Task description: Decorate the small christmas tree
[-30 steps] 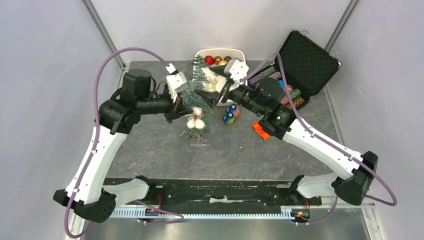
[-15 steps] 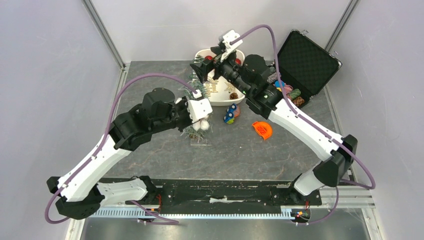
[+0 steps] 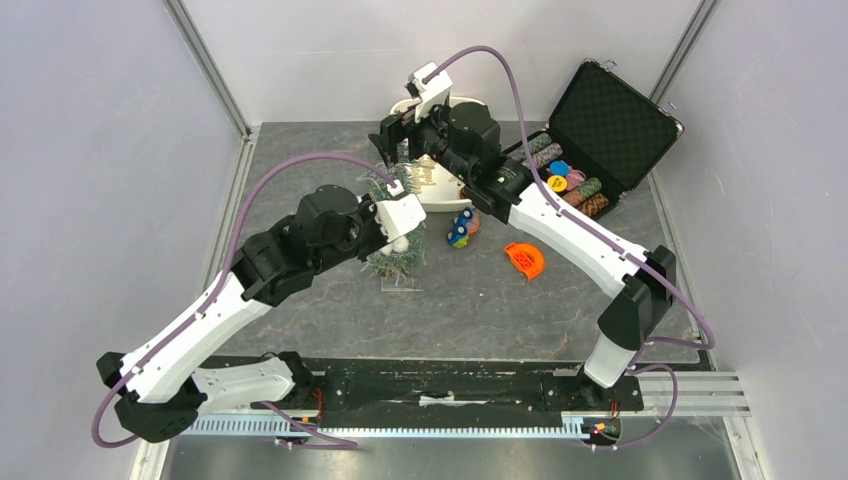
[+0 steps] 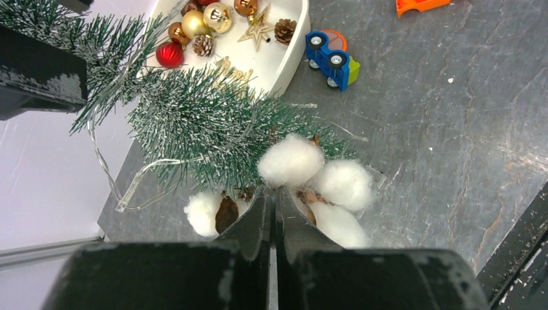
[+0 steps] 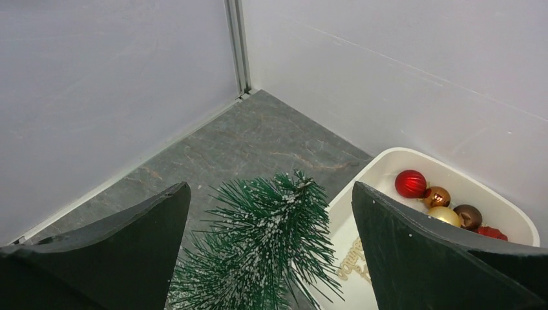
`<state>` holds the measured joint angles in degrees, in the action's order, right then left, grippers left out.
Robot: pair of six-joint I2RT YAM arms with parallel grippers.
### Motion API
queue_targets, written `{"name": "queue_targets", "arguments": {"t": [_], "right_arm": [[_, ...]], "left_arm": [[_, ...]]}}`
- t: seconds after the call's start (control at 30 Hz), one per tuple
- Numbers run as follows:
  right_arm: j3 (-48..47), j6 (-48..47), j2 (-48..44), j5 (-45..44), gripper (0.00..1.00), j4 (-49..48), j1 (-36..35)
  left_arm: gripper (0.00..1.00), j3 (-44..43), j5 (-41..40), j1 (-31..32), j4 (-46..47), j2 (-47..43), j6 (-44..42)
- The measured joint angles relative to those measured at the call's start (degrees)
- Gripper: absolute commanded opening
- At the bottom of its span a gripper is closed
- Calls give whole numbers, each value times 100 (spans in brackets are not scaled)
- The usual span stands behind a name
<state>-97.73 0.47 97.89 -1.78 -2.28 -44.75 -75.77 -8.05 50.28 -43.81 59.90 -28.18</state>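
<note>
The small christmas tree (image 3: 388,200) stands mid-table, frosted green, with a clear light wire (image 4: 110,174) hanging off its branches. White cotton bolls (image 4: 291,161) sit low on the tree (image 4: 194,116). My left gripper (image 4: 271,191) is shut, its tips pinched at the centre of the cotton sprig (image 3: 402,243). My right gripper (image 3: 392,142) hangs wide open over the treetop. In the right wrist view the treetop (image 5: 271,239) lies between the fingers without touching them, and the right gripper (image 5: 270,188) holds nothing.
A white tray (image 3: 437,192) behind the tree holds red and gold baubles (image 5: 411,183), a star and pinecones. A blue toy car (image 3: 461,229) and an orange piece (image 3: 525,260) lie to the right. An open black case (image 3: 610,120) with chips stands far right.
My right arm left the tree's side, sank a little and swung back over the treetop with its jaws opened wide. My left arm sank a little, staying shut at the cotton.
</note>
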Motion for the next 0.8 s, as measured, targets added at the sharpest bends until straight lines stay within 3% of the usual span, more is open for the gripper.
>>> {"name": "queue_targets", "arguments": {"t": [0.8], "right_arm": [[-66,302,321,844,69,37,0]], "left_arm": [[2,1364,-240,-249,1722,-166,-302]]}}
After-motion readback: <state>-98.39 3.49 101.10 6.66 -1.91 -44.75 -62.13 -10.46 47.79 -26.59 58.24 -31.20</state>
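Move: The left hand already holds the cotton sprig at the Christmas tree; the tree's middle lies about 6 cm ahead, 2 cm to its right and some 8 cm lower. The right hand stands wide open beside the tree top, about 3 cm ahead and 3 cm to its left, nearly level. From the right hand, the ornament tray is some 37 cm below, 6 cm ahead and 7 cm right, the blue toy car about 9 cm back, 10 cm right, near table height. The left hand, fingers still shut on the cotton sprig, eases about 3 cm forward and 3 cm down to bring the cotton in against the tree's lower branches, its fingers tipping up slightly towards the end. Meanwhile the right hand slides some 3 cm to its left and as much down, drawing back slightly and turning just under 10 degrees counter-clockwise, so that its fingers straddle the tree top, and they close by roughly a quarter of their range without clamping it yet. ##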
